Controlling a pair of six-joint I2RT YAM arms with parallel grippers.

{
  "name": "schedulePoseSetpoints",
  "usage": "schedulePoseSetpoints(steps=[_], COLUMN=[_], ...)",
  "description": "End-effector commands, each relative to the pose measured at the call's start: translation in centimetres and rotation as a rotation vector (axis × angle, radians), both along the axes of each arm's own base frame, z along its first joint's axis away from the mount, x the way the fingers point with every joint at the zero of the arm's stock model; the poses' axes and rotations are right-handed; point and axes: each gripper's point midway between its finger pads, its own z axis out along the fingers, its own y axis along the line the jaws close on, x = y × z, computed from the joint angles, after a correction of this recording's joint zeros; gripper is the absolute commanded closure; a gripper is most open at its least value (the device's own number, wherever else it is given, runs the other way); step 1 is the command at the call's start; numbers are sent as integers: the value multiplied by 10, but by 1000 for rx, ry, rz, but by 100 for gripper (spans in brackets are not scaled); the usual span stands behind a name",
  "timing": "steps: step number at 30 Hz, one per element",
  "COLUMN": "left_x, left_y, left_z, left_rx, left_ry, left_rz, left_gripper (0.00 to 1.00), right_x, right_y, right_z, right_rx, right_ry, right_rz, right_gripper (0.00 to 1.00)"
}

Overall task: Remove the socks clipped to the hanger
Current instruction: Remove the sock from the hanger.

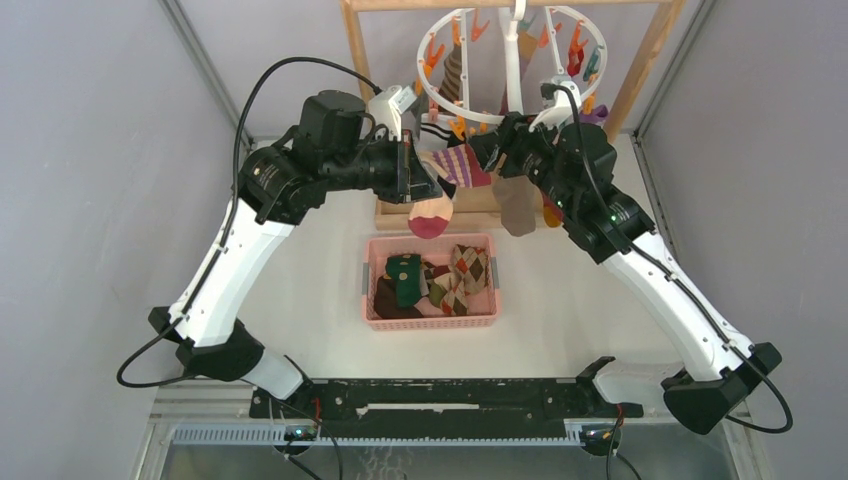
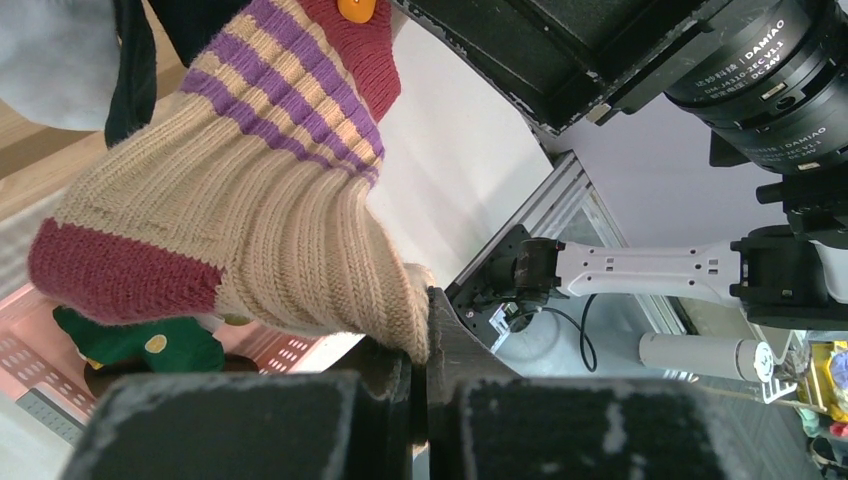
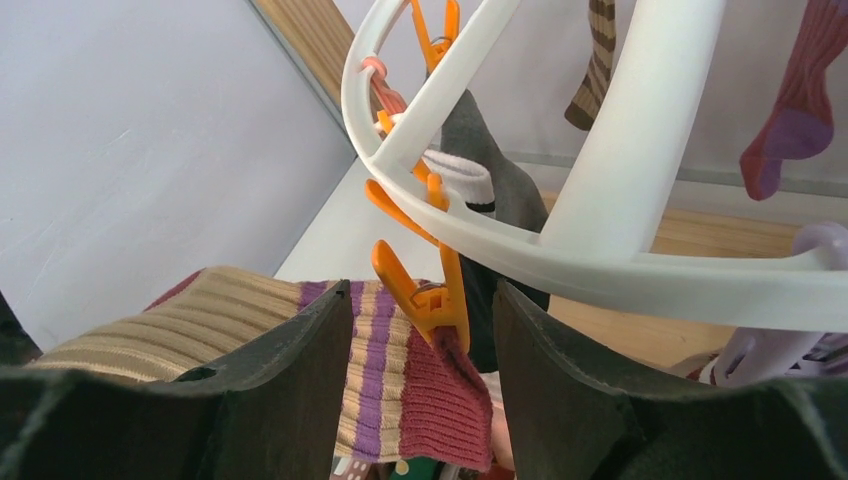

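The hanger [image 1: 510, 75], a white ring with orange clips, hangs at the back; its rim [image 3: 600, 255] crosses the right wrist view. A tan sock with purple stripes and a maroon cuff [image 1: 462, 165] hangs from an orange clip [image 3: 440, 305] by the cuff [image 3: 440, 400]. My left gripper [image 2: 428, 345] is shut on the tan body of this sock [image 2: 250, 200], and the fabric stretches out sideways. My right gripper [image 3: 421, 292] is open, one finger on each side of that clip and neither touching it. Other socks stay clipped: a grey one [image 3: 495, 170] and a red and purple one [image 3: 790, 130].
A pink basket [image 1: 432, 321] with several loose socks sits on the table under the hanger. The wooden frame [image 1: 355, 50] carries the hanger, and its base [image 1: 480, 215] lies behind the basket. A grey-brown sock [image 1: 517, 205] dangles by my right arm.
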Motion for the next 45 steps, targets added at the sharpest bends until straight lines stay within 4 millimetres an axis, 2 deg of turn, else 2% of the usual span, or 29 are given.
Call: schedulePoseSetpoints(steps=[1, 17, 34, 40, 45], left_x=[-7, -9, -11, -12, -15], left_y=[0, 2, 6, 7, 15], left_z=[19, 18, 18, 18, 13], left_rx=[-37, -28, -24, -21, 3], left_ry=[-45, -40, -42, -39, -39], left_rz=[-34, -34, -31, -29, -17], left_gripper=[100, 100, 100, 100, 100], right_x=[5, 16, 20, 19, 19], right_y=[-2, 2, 4, 3, 2], right_z=[29, 34, 33, 32, 30], right_rx=[31, 55, 59, 56, 54], right_ry=[-92, -111, -101, -93, -88], right_rz=[-18, -31, -38, -41, -43], right_gripper=[39, 38, 70, 77, 78])
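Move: The orange clip holding the cuff of the striped sock stands between and just beyond the right hand's open fingers, about 3 cm ahead, 1 cm left and 1 cm below. The white rim runs about 4 cm ahead, 1 cm left and 2 cm above the right hand, while the next orange clip is 4 cm ahead, 5 cm left and 1 cm up. From the left hand, already gripping the sock's side, the cuff's clip lies some 9 cm ahead, 6 cm to the right and 1 cm up. The right hand eases forward about 2 cm, drifting nearly 1 cm left and slightly down beneath the white rim, until its open fingers straddle the orange clip's handles, then closes to roughly half its starting gap and pinches them, its grip effort still rising. The left hand keeps its fingers shut on the sock, holding the cream knit out towards itself, and sinks about 1 cm with hardly any tilt. ##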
